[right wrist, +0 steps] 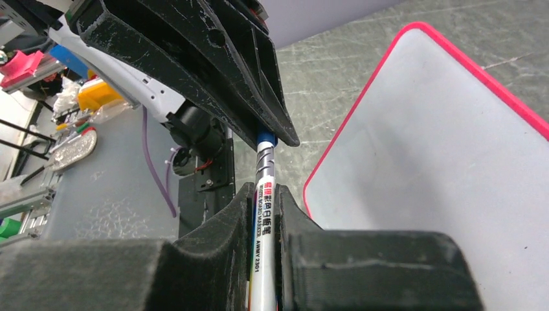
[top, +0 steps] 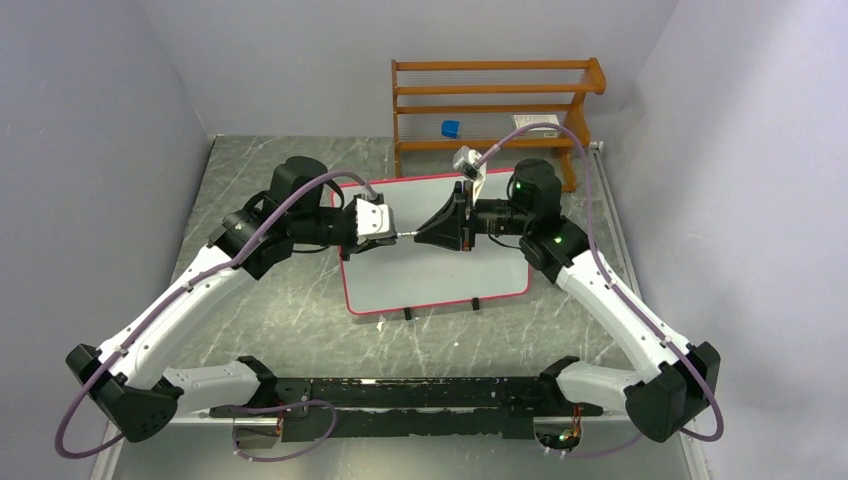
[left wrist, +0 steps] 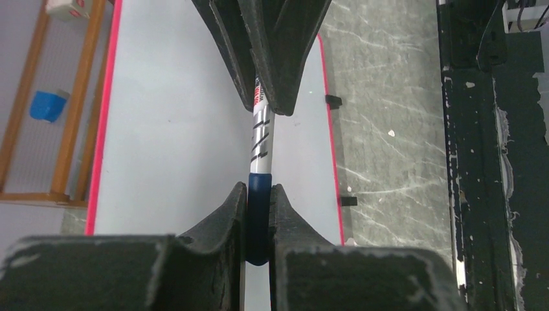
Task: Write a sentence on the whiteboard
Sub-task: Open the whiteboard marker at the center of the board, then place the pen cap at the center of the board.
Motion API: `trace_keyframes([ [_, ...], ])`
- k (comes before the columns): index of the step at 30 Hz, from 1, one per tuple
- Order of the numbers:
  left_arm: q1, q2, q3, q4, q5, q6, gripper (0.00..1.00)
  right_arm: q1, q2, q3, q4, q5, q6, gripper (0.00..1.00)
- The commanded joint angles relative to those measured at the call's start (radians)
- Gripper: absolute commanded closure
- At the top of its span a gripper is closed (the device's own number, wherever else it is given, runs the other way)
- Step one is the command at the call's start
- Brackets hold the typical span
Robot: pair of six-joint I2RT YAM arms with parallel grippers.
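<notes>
The whiteboard [top: 440, 278] lies flat on the table, white with a red-pink rim; it also fills the left wrist view [left wrist: 168, 129] and the right of the right wrist view [right wrist: 440, 149]. No sentence shows on its visible surface. A white marker [top: 405, 236] with a blue cap hangs level above the board between the two grippers. My left gripper [top: 388, 235] is shut on the blue cap [left wrist: 259, 214]. My right gripper [top: 422, 236] is shut on the printed white barrel [right wrist: 264, 201]. The two grippers face each other tip to tip.
A wooden rack [top: 495, 105] stands behind the board with a small blue object [top: 451, 128] and a white box [top: 535, 122] on its shelves. The black mounting rail [top: 420, 395] runs along the near edge. Grey walls close in both sides.
</notes>
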State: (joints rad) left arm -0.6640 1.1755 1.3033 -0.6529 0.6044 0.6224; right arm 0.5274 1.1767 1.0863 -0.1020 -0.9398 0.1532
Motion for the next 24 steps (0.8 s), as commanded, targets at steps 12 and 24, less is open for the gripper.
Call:
trace_keyframes([
  [12,0.064,-0.109,-0.058,0.000,-0.206,0.005,0.95,-0.033,-0.163,0.033,-0.108,0.064,-0.054,1.00],
  [24,0.152,-0.161,-0.124,0.134,-0.775,-0.382,0.95,0.025,-0.235,-0.049,-0.069,0.398,-0.091,1.00],
])
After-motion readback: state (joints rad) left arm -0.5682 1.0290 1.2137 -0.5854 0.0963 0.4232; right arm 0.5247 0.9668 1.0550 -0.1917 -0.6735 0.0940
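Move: Each hand already grips its end of the marker. From the left hand, pinching the blue cap, the barrel's middle lies about 6 cm to the right, level fore and aft and 1 cm higher; the whiteboard's middle is some 12 cm ahead, 10 cm right and 30 cm below, the left black clip 3 cm back, 4 cm right, 30 cm below. From the right hand the cap is about 6 cm left, 1 cm lower; the board's middle is 12 cm ahead, 3 cm right, 31 cm below. Both hands keep their pinch and draw the marker apart: the left hand carries the cap about 9 cm to the left and 6 cm forward, away from the barrel, slowly at first and then faster, swinging counter-clockwise some 35 degrees so that its fingers come to point more forward. The right hand, holding the barrel, backs off to the right by about 4 cm and rises roughly 3 cm, easing back and then forward again as it turns about 15 degrees clockwise and tips up a little. ##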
